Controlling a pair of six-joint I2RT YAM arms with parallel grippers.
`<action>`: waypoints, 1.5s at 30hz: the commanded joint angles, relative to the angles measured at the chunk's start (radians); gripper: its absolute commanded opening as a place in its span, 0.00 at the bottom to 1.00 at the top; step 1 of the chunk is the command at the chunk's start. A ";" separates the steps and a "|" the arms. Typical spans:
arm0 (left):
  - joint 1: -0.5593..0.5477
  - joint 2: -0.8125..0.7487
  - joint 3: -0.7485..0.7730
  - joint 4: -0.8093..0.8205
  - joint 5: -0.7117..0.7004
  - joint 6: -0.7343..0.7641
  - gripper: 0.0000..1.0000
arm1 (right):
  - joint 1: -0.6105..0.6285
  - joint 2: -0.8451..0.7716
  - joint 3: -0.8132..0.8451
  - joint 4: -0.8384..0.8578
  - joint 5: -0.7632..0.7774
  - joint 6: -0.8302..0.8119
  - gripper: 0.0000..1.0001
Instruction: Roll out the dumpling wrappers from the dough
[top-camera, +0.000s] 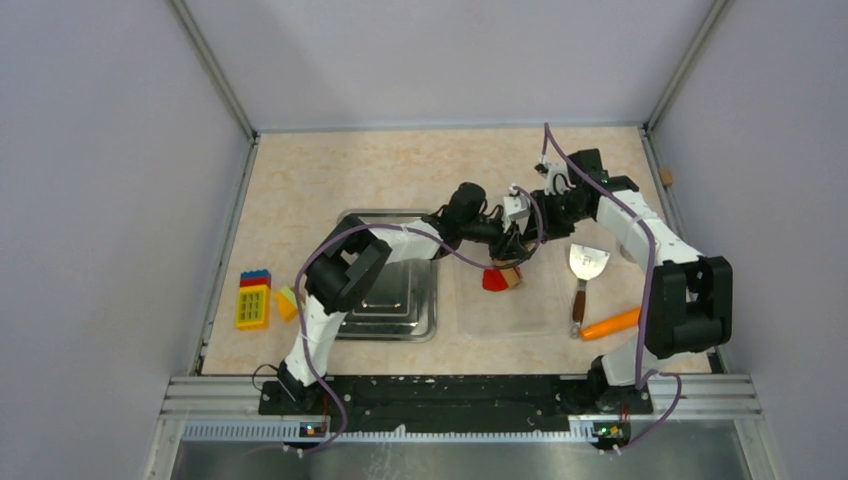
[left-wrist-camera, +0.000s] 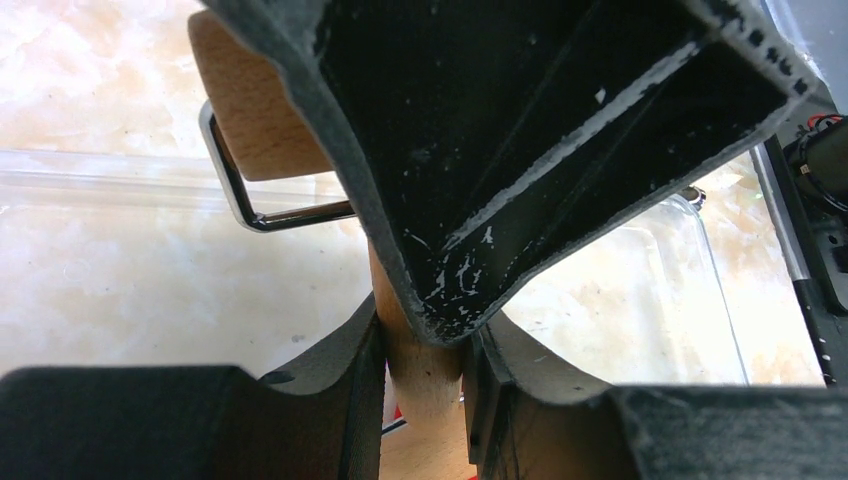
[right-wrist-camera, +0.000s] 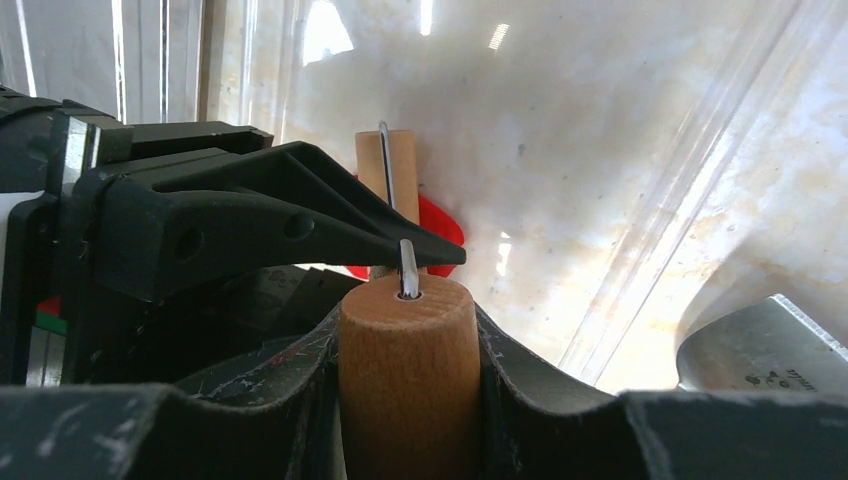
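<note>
The red dough (top-camera: 492, 281) lies on a clear plastic tray (top-camera: 500, 318), half hidden under a small wooden roller (top-camera: 513, 276). The two grippers meet over it. My right gripper (right-wrist-camera: 405, 335) is shut on the roller's thick wooden drum (right-wrist-camera: 405, 380), whose end takes a metal wire. Beyond it, the other drum (right-wrist-camera: 386, 160) sits over the dough (right-wrist-camera: 442, 226). My left gripper (left-wrist-camera: 425, 350) is shut on a narrower wooden part of the roller (left-wrist-camera: 428, 375). In the overhead view the left gripper (top-camera: 503, 252) and right gripper (top-camera: 522, 236) nearly touch. The dumpling wrappers are out of view.
A metal spatula (top-camera: 587, 263) and an orange carrot (top-camera: 610, 323) lie right of the clear tray. A steel tray (top-camera: 395, 295) sits left of it. Toy blocks (top-camera: 253, 298) and a yellow-green piece (top-camera: 288, 301) are at the left edge.
</note>
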 joint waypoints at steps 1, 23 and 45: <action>-0.003 0.055 -0.041 0.070 -0.052 0.017 0.00 | 0.027 0.041 -0.017 0.002 0.151 -0.049 0.00; -0.053 0.194 0.113 0.161 -0.115 -0.112 0.00 | -0.031 0.040 0.028 -0.014 0.246 -0.074 0.00; -0.017 -0.205 -0.031 -0.211 -0.048 0.056 0.00 | 0.070 -0.198 -0.073 0.113 -0.058 -0.061 0.00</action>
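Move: My left hand holds the roller's handle with the small roller down on the red dough. The dough lies about 4 cm back, 3 cm to the left and some 7 cm below that hand. The metal tray's middle is about 26 cm to that hand's left and 3 cm back. From my right hand, up at the large roller, the dough lies about 5 cm back, 5 cm left and 10 cm down, and the spatula some 14 cm right and 8 cm back. With both hands keeping their grip, I roll the small roller low across the dough to my right, about 5 cm and slightly forward. I then lift the tool roughly 6 cm clear and swing it back left and a little towards me, while my right wrist tilts its fingertips forward some 15 degrees. ##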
